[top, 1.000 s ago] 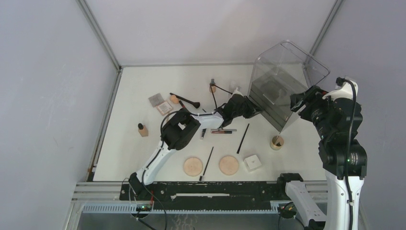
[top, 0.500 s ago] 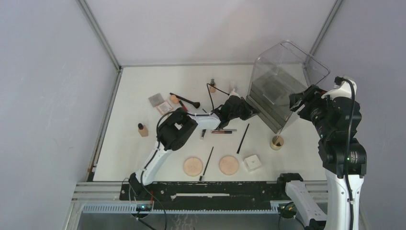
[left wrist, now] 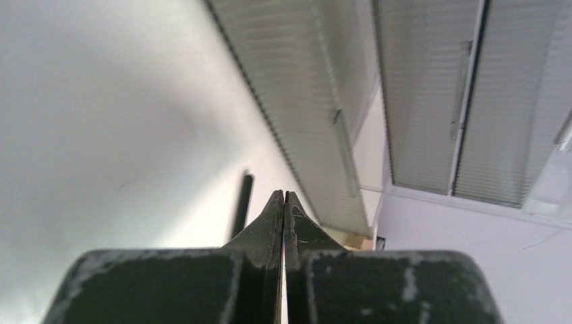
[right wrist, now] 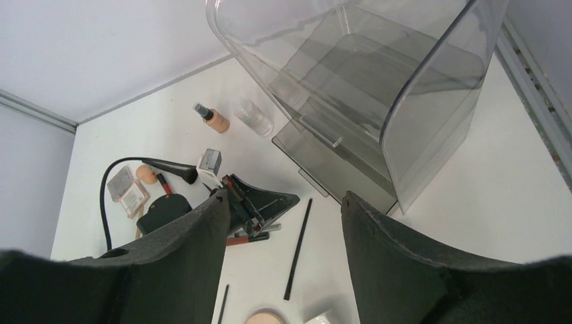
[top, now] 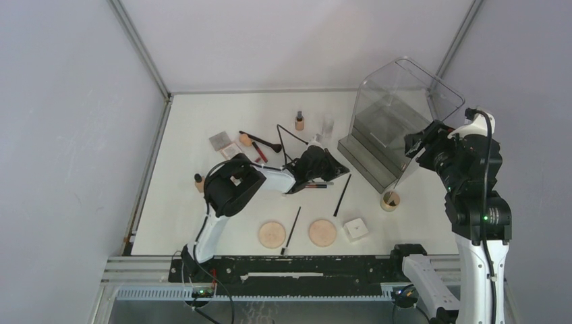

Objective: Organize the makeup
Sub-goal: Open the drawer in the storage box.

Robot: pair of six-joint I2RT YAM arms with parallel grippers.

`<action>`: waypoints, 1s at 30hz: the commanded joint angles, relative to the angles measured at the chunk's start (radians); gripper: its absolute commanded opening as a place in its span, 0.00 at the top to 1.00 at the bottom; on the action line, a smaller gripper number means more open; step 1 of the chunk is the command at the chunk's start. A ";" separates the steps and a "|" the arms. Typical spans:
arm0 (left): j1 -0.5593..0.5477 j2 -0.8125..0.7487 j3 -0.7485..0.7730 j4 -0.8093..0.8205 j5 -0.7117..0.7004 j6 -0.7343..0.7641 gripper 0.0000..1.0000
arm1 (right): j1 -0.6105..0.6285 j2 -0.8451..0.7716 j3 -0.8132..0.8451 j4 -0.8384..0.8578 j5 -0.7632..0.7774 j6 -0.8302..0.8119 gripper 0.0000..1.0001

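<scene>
The makeup lies scattered on the white table: two round tan puffs (top: 272, 234) (top: 322, 232), a white box (top: 355, 229), thin black brushes (top: 342, 195) (top: 291, 227), a red-and-black pencil (top: 316, 184), square compacts (top: 218, 140), and tan bottles (top: 299, 121) (top: 199, 181). My left gripper (top: 342, 169) (left wrist: 284, 194) is shut with nothing visible between its fingers. It sits low over the pencil, just left of the clear bin (top: 398, 118). My right gripper (right wrist: 284, 196) (top: 415, 143) hangs open and empty in the air beside the bin's right side.
The big clear bin (right wrist: 378, 81) stands tilted at the back right, its open side facing the makeup. A small brown cup (top: 390, 200) sits in front of it and a clear jar (top: 328, 126) to its left. Grey walls border the table.
My left gripper has pulled back leftward from the bin's mouth and now shows shut. The bin has not shifted. The right arm has barely moved.
</scene>
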 commanded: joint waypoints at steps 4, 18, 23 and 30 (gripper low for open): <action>0.004 -0.120 -0.076 -0.020 -0.040 0.138 1.00 | 0.005 0.007 -0.012 0.054 -0.015 -0.002 0.31; 0.014 -0.514 -0.123 -0.344 -0.238 0.497 0.68 | 0.164 0.066 -0.100 0.048 -0.090 -0.119 0.29; 0.067 -0.728 -0.154 -0.592 -0.443 0.623 0.61 | 0.395 0.205 -0.253 0.108 -0.035 -0.199 0.32; 0.225 -1.000 -0.327 -0.799 -0.446 0.644 0.59 | 0.411 0.337 -0.378 0.326 0.108 -0.176 0.26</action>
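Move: The drawer, already pulled out of the storage box, has its handle about 2 cm ahead of my shut left fingertips and 4 cm to their right, 1 cm lower. From my right hand the black pencil lies roughly 12 cm left, 4 cm ahead and 34 cm down. From that hand, the drawer handle is 13 cm ahead and 8 cm left, the square white box 8 cm back and 8 cm left, and the small pot 1 cm ahead and 3 cm right. Already clear of the drawer handle, my left hand dips slightly, then climbs about 20 cm and sweeps 23 cm left, away from the drawer, its fingers opening partway as it rolls and swings counter-clockwise to point more forward. My right hand, empty and still wide open, moves slowly at first, then drops some 20 cm and goes 11 cm left towards the black pencil, tipping down and turning counter-clockwise, each about 30 degrees. ##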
